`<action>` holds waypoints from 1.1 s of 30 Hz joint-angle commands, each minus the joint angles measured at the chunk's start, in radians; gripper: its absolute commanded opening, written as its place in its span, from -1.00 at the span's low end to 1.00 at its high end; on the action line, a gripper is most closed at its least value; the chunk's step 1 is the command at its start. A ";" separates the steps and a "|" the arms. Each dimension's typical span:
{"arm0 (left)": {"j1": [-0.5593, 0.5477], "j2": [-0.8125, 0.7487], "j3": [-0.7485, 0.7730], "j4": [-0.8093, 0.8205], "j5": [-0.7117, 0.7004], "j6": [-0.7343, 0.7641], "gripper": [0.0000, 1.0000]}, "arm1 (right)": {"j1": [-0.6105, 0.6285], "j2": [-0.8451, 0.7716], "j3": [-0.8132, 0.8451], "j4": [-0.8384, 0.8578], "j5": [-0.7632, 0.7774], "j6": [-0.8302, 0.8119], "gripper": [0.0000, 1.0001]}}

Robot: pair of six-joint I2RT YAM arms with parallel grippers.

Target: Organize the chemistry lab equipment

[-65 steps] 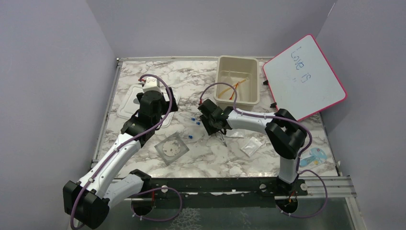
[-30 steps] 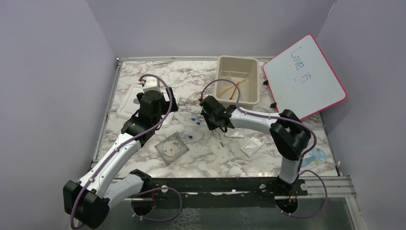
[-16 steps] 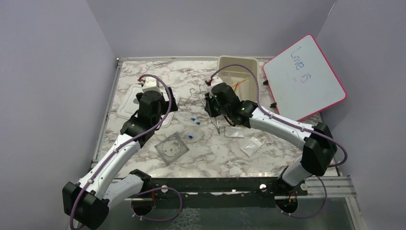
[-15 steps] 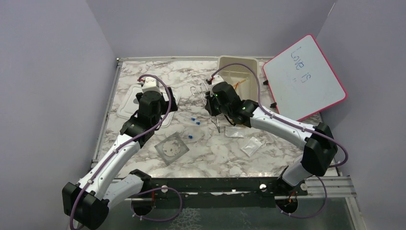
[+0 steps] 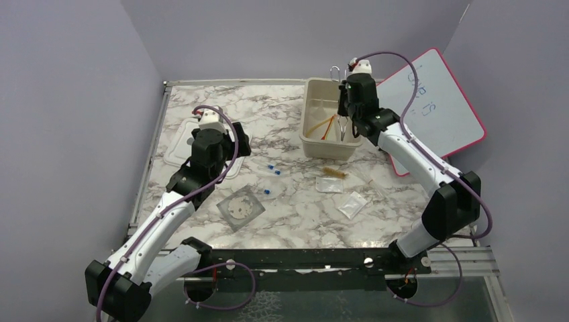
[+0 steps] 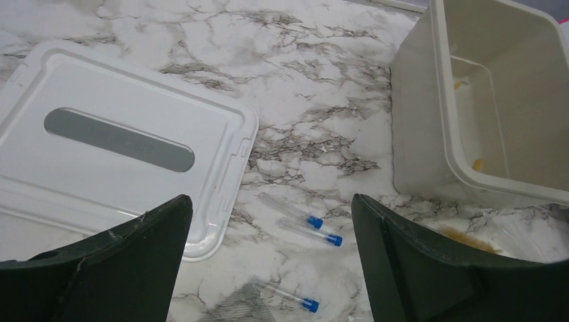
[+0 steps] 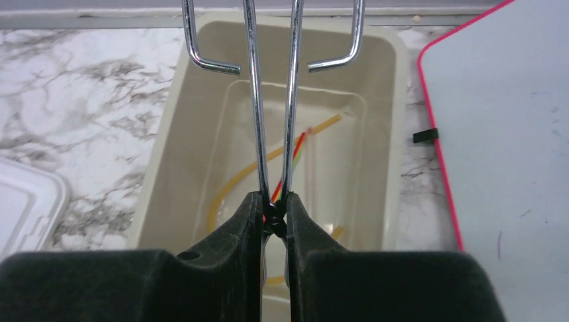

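Note:
My right gripper (image 7: 274, 218) is shut on a pair of metal wire tongs (image 7: 253, 100) and holds them over the beige tub (image 7: 181, 127). From above, the tongs (image 5: 343, 127) reach past the tub's back rim. An amber rubber tube (image 7: 235, 181) and coloured thin sticks (image 7: 300, 144) lie in the tub. My left gripper (image 6: 268, 221) is open above the table, with nothing between its fingers. Below it lie blue-capped clear tubes (image 6: 292, 210) (image 6: 310, 231) (image 6: 285, 295). A bagged round dish (image 5: 239, 207) and clear packets (image 5: 352, 204) (image 5: 329, 184) lie on the marble.
The tub's white lid (image 5: 176, 144) lies flat at the left, just beside my left gripper. The pink-framed whiteboard (image 5: 436, 107) leans at the back right, close to my right arm. Grey walls enclose the table on three sides.
My right arm lifted the metal tongs off the middle of the table and carried them back and right, over the tub. The left arm has barely moved.

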 commanded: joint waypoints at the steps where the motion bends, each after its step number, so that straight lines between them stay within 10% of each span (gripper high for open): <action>1: 0.004 -0.018 -0.010 0.049 0.049 0.015 0.83 | -0.021 0.082 0.066 -0.006 0.105 -0.030 -0.99; 33: 0.004 0.031 0.005 0.003 0.012 0.004 0.83 | -0.105 0.494 0.176 -0.086 0.080 0.140 -0.79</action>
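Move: The right hand already grips the metal tongs at their pivot, above the beige bin; the bin's middle is about 7 cm ahead, 2 cm right and 19 cm below. On the bin's floor, 24 cm below the hand, the coloured spoons lie about 8 cm ahead and 1 cm right, while the brown brush lies on the table roughly 9 cm back, 3 cm right and 25 cm down. From the left hand, the bin is some 19 cm ahead, 31 cm right and 17 cm below. The right hand first eases about 5 cm forward over the bin and slightly right, then sinks between its walls, some 18 cm down in all, quickly at first, nearly pausing partway, then down again with a small drift right. It keeps its pinch on the tongs throughout while the hand tips nose-down about 20 degrees and turns a little clockwise, bringing the tongs low beside the coloured spoons. ##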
